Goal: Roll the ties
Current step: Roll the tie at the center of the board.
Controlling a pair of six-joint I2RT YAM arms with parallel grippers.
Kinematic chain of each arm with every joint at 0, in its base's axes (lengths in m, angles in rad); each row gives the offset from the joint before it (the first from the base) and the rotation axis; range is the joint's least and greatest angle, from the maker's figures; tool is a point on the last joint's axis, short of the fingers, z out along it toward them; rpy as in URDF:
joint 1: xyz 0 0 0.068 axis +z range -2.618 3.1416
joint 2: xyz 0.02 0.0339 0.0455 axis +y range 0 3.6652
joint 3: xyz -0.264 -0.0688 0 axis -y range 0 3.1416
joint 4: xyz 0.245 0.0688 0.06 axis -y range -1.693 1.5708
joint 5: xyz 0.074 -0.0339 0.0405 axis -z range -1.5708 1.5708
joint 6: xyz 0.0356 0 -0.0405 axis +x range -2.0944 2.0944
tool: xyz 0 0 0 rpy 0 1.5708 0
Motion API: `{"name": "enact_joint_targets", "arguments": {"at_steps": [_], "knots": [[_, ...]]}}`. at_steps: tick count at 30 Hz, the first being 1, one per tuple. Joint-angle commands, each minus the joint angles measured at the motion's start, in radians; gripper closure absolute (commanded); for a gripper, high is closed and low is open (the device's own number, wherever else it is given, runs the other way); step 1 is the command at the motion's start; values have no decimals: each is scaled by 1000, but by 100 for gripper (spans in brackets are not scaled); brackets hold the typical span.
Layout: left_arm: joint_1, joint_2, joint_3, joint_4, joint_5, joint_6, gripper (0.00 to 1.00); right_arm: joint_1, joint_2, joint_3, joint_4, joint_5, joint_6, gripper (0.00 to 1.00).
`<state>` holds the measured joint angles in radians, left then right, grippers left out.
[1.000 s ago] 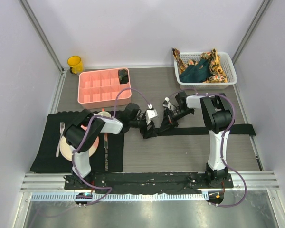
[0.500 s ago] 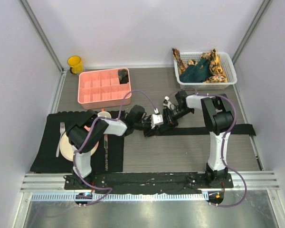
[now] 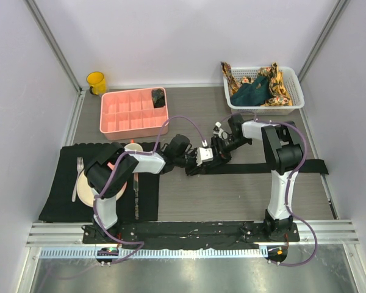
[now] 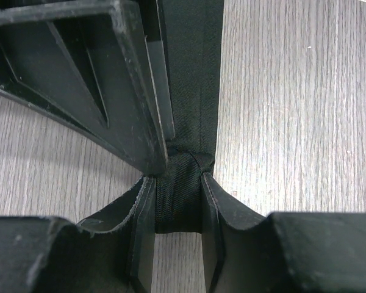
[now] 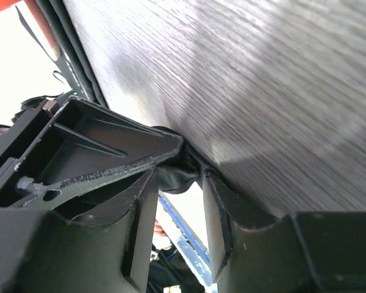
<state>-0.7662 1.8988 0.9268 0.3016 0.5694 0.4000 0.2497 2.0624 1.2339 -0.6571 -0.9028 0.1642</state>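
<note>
A plain black tie [image 3: 262,166] lies stretched across the table's middle, and its left end is wound into a small roll [image 4: 178,186]. My left gripper [image 4: 178,204] is shut on that roll, one pad against each side; in the top view it [image 3: 194,167] sits at the tie's left end. My right gripper [image 5: 178,177] faces it from the right with its jaws apart, and dark fabric [image 5: 169,181] bulges at its tips. Its finger [image 4: 97,79] crosses the left wrist view. A dark teal tie [image 3: 251,93] and orange-yellow patterned ties [image 3: 282,85] fill the white basket [image 3: 296,102].
A pink compartment tray [image 3: 134,113] at back left holds a dark roll [image 3: 158,96]. A yellow mug [image 3: 96,82] stands behind it. A black mat [image 3: 61,201] at near left carries a plate [image 3: 85,192], fork and knife.
My left gripper has moved right to the tie's rolled end and closed on it. My right gripper has gone from shut to jaws apart.
</note>
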Motion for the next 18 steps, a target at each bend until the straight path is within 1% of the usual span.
{"name": "enact_joint_targets", "arguments": {"at_steps": [1,3,5,10,11,13,14,15,18], "knots": [[2,43,-28,-197,-100,30,68,25,21,-4,33,-33,26,60],[1,43,-29,-196,-101,30,68,29,24,-4,13,-31,18,60],[1,43,-28,-194,-101,22,68,34,30,-2,-13,-28,-6,63],[2,45,-29,-188,-105,19,68,37,54,9,-44,-2,-28,65],[1,45,-29,-187,-106,17,68,37,54,16,-59,5,-37,67],[1,42,-31,-187,-106,20,67,36,50,22,-67,11,-46,77],[1,42,-31,-188,-102,20,67,37,47,29,-67,18,-49,92],[1,40,-34,-190,-103,22,67,37,44,35,-68,27,-51,98],[2,36,-42,-194,-91,29,63,37,41,78,-84,70,-80,99]]}}
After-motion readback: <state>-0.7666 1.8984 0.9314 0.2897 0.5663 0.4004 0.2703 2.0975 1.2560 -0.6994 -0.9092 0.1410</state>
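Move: The rolled end of the tie is already between the left fingers, right at that hand's point. From the right hand it lies about 2 cm to the left, 1 cm back and 1 cm lower. The flat tie tail's middle is some 24 cm to the right of the right hand, level fore and aft and 2 cm lower; the pink tray's middle is about 28 cm left of it and 23 cm farther out. Right hand eases about 1 cm back, slightly left and down, shutting its fingers against the roll left keeps holding. ##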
